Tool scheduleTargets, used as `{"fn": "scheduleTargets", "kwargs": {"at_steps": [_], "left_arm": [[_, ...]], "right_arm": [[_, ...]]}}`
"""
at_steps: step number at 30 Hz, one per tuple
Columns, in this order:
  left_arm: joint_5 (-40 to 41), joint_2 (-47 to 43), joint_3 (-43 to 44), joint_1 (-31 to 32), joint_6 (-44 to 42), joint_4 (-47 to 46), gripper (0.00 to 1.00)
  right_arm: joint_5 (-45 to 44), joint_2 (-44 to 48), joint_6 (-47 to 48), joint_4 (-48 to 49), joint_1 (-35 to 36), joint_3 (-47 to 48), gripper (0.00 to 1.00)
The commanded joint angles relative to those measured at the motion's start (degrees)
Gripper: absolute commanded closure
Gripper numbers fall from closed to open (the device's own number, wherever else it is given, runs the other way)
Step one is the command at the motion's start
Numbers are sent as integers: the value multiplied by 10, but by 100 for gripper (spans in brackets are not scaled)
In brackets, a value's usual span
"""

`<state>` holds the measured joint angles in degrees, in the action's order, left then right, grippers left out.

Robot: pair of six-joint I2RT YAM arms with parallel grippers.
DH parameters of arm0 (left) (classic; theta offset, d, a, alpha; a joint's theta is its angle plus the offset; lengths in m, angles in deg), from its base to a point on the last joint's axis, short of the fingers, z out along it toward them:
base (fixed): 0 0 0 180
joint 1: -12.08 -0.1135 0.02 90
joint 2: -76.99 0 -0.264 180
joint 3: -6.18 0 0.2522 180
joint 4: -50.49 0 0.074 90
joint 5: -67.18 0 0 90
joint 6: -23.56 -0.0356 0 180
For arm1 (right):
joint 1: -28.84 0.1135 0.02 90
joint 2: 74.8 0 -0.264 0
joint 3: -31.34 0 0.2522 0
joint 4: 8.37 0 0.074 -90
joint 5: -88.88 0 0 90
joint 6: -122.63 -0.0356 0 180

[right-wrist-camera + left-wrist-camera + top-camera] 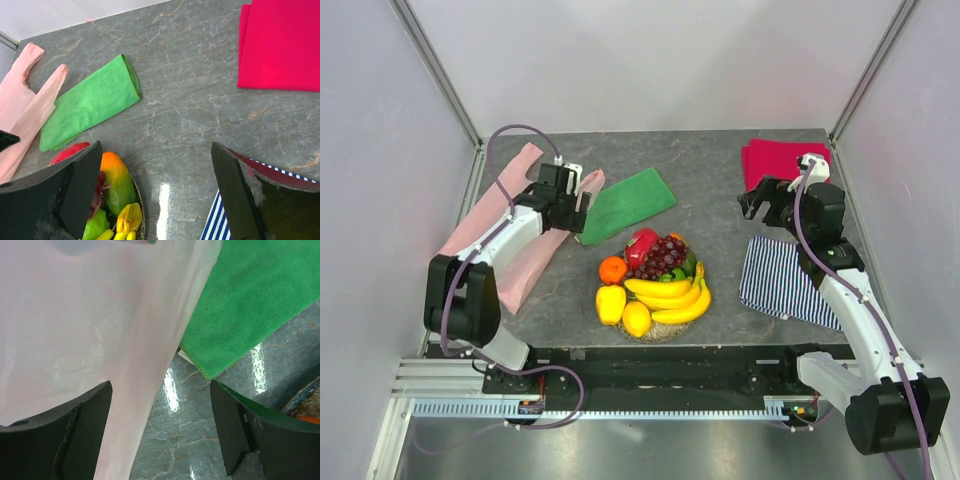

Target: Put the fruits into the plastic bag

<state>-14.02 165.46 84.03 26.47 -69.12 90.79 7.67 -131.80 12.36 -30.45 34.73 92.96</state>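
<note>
The fruits are piled on a speckled plate at the table's front middle: a yellow banana bunch, dark grapes, an orange, a red piece and yellow pieces. The pale pink plastic bag lies flat at the left. My left gripper hangs low over the bag's right edge. Its jaws are open and straddle that edge, with grey table between them. My right gripper is open above bare table right of the plate, holding nothing. An orange-green fruit sits on the plate.
A green cloth lies between the bag and the plate. A red folded cloth sits at the back right. A blue-striped cloth lies under the right arm. White walls close in the table on three sides.
</note>
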Motion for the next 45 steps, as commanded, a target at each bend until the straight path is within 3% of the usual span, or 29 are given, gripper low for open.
{"fn": "scheduleTargets", "kwargs": {"at_steps": [1,4,10,13,14,17,24,31,37,41,45], "left_arm": [[-7,43,10,2,-24,6,15],[20,62,12,2,-27,10,20],[21,93,17,2,-37,25,44],[26,105,24,2,-39,37,63],[26,102,25,2,-39,37,75],[32,83,24,2,-41,38,99],[65,-27,-21,14,-72,6,98],[68,-215,-102,54,-134,-70,98],[-2,-338,-169,121,-192,-104,98],[-61,-410,-198,143,-201,-119,99],[-126,-479,-229,143,-196,-125,98]], "right_arm": [[22,0,-13,30,1,14,2],[34,2,-15,30,1,16,2],[38,7,-12,22,1,14,2],[40,8,-7,16,1,17,2],[41,11,-6,15,1,17,2],[39,13,-2,13,1,15,2],[48,6,1,5,1,27,2],[54,-14,-6,6,1,58,2],[86,-39,-32,16,1,109,2],[153,-64,-67,44,1,131,2],[235,-98,-169,148,1,113,3]]}}
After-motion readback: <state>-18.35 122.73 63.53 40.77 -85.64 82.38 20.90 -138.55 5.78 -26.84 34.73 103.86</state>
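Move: The left hand hangs open over the right edge of the plastic bag, and the spot it will pinch is about 7 cm below, roughly 2 cm back and 1 cm left. The green cloth lies 12 cm ahead and 13 cm to the right, at table height; the orange is some 12 cm right and 5 cm back, about 4 cm lower than the hand. From the right hand that bag edge is around 44 cm left, 2 cm ahead and 20 cm below. The left hand sinks about 6.5 cm onto the bag's edge, its fingers tipping a little steeper and closing fully to pinch the film, then lifts it some 18 cm while drawing back and to the right, towards the orange's side, the fingers tipping up towards level and swinging nearly 30 degrees clockwise. Late on, the right hand, empty and still wide open, rises about 7 cm and eases left towards the bag, turning slightly counter-clockwise. ##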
